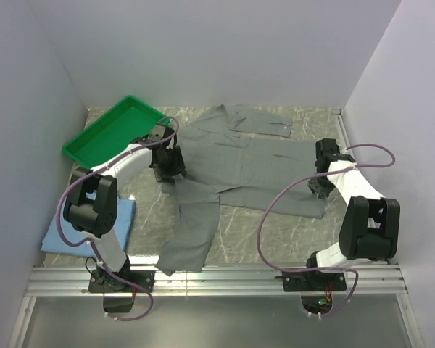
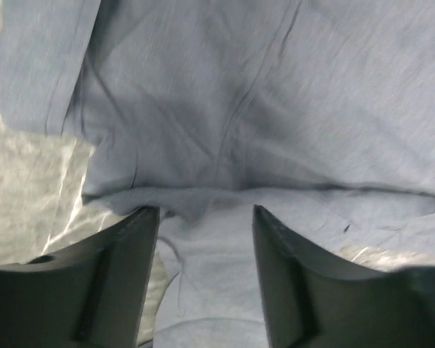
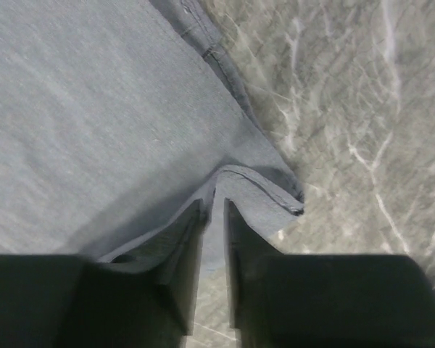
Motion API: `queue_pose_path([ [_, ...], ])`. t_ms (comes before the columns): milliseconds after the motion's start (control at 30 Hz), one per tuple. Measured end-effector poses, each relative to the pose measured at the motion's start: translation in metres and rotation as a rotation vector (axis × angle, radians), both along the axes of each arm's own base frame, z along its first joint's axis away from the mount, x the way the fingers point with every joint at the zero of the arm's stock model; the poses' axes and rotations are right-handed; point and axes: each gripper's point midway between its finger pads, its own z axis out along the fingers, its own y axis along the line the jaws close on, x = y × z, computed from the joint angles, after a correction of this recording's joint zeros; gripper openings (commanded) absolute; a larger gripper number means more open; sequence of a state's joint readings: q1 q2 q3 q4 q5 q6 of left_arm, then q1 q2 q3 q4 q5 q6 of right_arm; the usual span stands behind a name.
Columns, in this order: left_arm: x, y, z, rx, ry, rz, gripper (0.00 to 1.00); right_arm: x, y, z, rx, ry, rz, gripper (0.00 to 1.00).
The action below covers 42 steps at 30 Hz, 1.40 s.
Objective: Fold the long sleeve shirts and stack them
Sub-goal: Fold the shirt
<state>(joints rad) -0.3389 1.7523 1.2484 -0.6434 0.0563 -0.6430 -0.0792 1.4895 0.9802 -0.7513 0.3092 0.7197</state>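
Note:
The grey long sleeve shirt (image 1: 239, 163) lies spread flat across the table, one sleeve trailing toward the near edge. My left gripper (image 1: 168, 165) is just above the shirt's left side. In the left wrist view that gripper (image 2: 203, 210) is open, with grey cloth (image 2: 275, 109) lying loose between and below its fingers. My right gripper (image 1: 320, 185) is at the shirt's right hem corner. There its jaws (image 3: 215, 201) stand a narrow gap apart, with a raised fold of the hem (image 3: 261, 188) between the tips. The light blue shirt (image 1: 58, 233) lies folded at the near left, partly under the left arm.
A green plastic tray (image 1: 112, 134) sits at the back left, close to the left arm's elbow. Grey marbled tabletop (image 3: 348, 109) shows to the right of the hem corner. White walls close in the left, back and right sides.

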Motion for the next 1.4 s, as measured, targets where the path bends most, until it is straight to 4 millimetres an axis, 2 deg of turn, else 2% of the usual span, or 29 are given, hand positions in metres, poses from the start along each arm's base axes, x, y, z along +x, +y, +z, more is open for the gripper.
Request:
queue_pose_path([
  [100,0.013,-0.002,0.004,-0.021,-0.032,0.005,0.80,0.002,0.000,0.002,0.002,-0.012,0.003,0.50],
  [167,0.021,-0.003,0.007,-0.038,-0.054,0.008,0.83,0.003,0.001,0.005,0.002,-0.026,0.007,0.57],
  [333,0.043,-0.004,0.008,-0.066,-0.087,0.021,0.81,0.012,0.008,0.032,0.024,-0.135,0.074,0.60],
  [467,0.045,-0.002,-0.001,-0.073,-0.072,0.025,0.79,0.021,0.025,0.050,0.071,-0.235,0.160,0.60],
  [567,0.043,0.000,-0.008,-0.073,-0.065,0.028,0.79,0.016,0.038,0.038,0.130,-0.238,0.200,0.59],
  [700,0.035,0.007,-0.023,-0.068,-0.039,0.043,0.78,-0.006,0.051,-0.001,0.204,-0.151,0.214,0.58],
  [800,0.030,0.015,-0.037,-0.067,-0.009,0.066,0.78,-0.017,0.055,-0.023,0.236,-0.093,0.198,0.58],
  [900,0.035,0.020,-0.036,-0.094,-0.017,0.083,0.80,-0.022,0.053,-0.038,0.249,-0.057,0.168,0.58],
  [1033,0.037,0.023,-0.033,-0.110,-0.032,0.092,0.85,-0.025,0.046,-0.045,0.230,-0.040,0.141,0.58],
  [1167,0.035,0.029,-0.021,-0.086,-0.059,0.092,0.93,-0.020,0.050,-0.032,0.193,-0.081,0.209,0.61],
  [1233,0.037,0.034,-0.006,-0.068,-0.098,0.097,0.99,-0.012,0.066,-0.014,0.162,-0.131,0.317,0.62],
  [1300,0.039,0.041,0.020,-0.050,-0.173,0.106,0.99,-0.001,0.095,0.010,0.134,-0.201,0.465,0.62],
  [1400,0.037,0.056,0.070,-0.020,-0.325,0.131,0.99,0.007,0.163,0.053,0.128,-0.328,0.752,0.62],
])
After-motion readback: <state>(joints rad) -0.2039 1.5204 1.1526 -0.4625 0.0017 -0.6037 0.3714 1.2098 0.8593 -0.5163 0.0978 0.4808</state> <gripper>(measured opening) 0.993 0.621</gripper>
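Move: The left hand has just loosed the shirt: the body's crumpled left corner lies about 4 cm to its left, 1 cm back and 5 cm below. From this hand the green bin is some 12 cm ahead and 19 cm left, the near sleeve about 17 cm back and 5 cm right. The right hand has the shirt's right near corner about 5 cm back, 1 cm right and 5 cm below; the far sleeve lies roughly 22 cm ahead and 20 cm left. Forward about 4.5 cm, then down to the shirt's left end, the left hand spreads its fingers wide and finally climbs off to the left, tilting up. The right hand opens further while rising, comes left, back and down low over the near edge beside its corner, then lifts and sweeps left over the shirt towards its middle, turning some 40 degrees counter-clockwise. ##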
